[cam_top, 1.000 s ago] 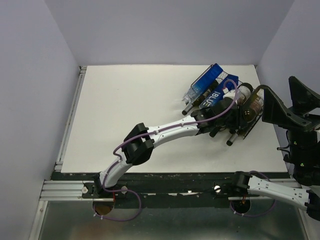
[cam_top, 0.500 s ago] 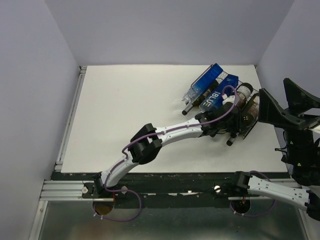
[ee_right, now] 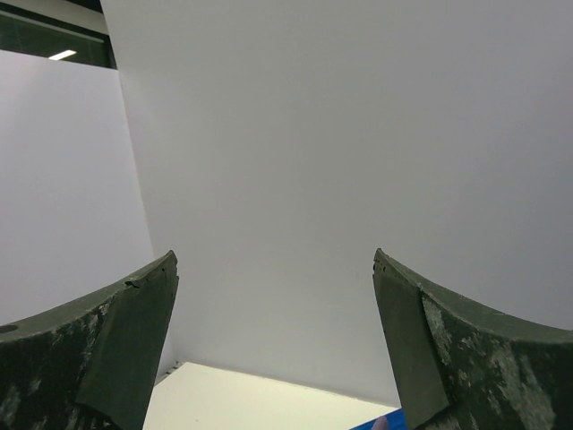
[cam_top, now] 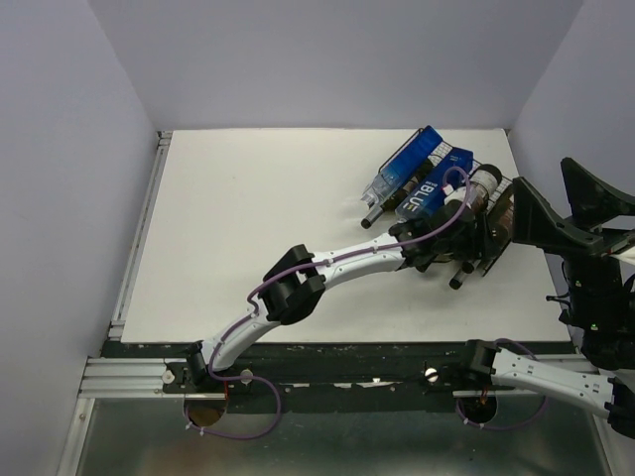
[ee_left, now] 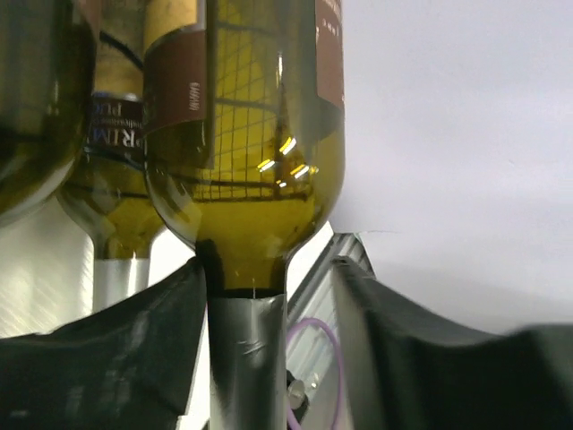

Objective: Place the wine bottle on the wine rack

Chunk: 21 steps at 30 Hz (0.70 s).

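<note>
At the table's far right, the wine bottle (cam_top: 499, 214), olive-green glass with a brown label, lies on the black wire wine rack (cam_top: 493, 262). In the left wrist view the wine bottle (ee_left: 242, 170) fills the frame, its foil-wrapped neck (ee_left: 246, 358) between the jaws. My left gripper (cam_top: 458, 254) is open around that neck. The left gripper (ee_left: 269, 269) has its left finger against the foil and a gap on the right side. Raised to the right of the rack, my right gripper (cam_top: 553, 180) is open. The right gripper (ee_right: 274, 258) points at the wall, holding nothing.
Two blue-labelled bottles (cam_top: 409, 167) and a white-labelled one (cam_top: 483, 182) also lie on the rack, necks pointing toward the arms. Another green bottle (ee_left: 112, 179) lies close to the left of the held neck. Grey walls enclose the table (cam_top: 258, 228) on three sides.
My left gripper's jaws have come apart from the bottle neck, and the left arm's elbow has shifted slightly right. The right gripper has barely moved.
</note>
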Motion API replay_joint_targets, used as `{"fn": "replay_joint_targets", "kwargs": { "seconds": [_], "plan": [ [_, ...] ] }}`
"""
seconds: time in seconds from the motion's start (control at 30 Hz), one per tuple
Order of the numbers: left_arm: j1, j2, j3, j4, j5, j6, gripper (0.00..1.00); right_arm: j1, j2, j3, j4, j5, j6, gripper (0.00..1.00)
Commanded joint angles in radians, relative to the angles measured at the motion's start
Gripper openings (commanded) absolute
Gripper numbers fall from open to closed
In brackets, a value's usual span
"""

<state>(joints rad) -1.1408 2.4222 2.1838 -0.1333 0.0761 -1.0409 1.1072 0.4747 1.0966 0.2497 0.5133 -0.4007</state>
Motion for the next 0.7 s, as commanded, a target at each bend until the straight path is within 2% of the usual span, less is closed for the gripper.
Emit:
{"fn": "replay_joint_targets", "kwargs": {
  "seconds": [0.0,0.1,0.27,0.5,0.67],
  "plan": [
    [0.001,0.005,0.036,0.126,0.057,-0.007,0.80,0.008,-0.018,0.003,-0.027,0.037,0.000,0.95],
    [0.003,0.000,0.027,0.126,0.076,0.001,0.98,0.009,-0.021,0.005,-0.033,0.044,0.000,0.95],
    [0.000,-0.060,-0.021,0.101,0.053,0.082,0.99,0.008,-0.024,0.006,-0.043,0.059,-0.001,0.95],
    [-0.017,-0.207,-0.153,-0.005,-0.068,0.231,0.99,0.008,-0.025,0.017,-0.049,0.096,-0.012,0.95],
    [-0.031,-0.245,-0.156,-0.080,-0.133,0.320,0.99,0.008,-0.019,0.019,-0.050,0.122,-0.024,0.95]
  ]
}}
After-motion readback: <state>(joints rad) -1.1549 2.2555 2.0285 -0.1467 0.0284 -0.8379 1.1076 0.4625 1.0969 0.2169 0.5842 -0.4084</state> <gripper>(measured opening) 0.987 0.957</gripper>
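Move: The left hand's part-open fingers stand around the neck of the last wine bottle; its middle lies about 9 cm ahead, 4 cm to the right and roughly level. The neighbouring upper wine bottle is some 10 cm ahead and 4 cm to the left, at much the same height; the rack's middle is 10 cm ahead, 7 cm left and 8 cm below. From the right hand, the last bottle is about 19 cm ahead, 5 cm right and 38 cm below. Up about 1.5 cm with a slight drift right, the left hand spreads its already loosened fingers from part open to fully open around the wine bottle's neck. It then draws back leftwards some 4 cm, dipping briefly before it rises again, and rolls about 10 degrees as the open fingers come away from the neck. ##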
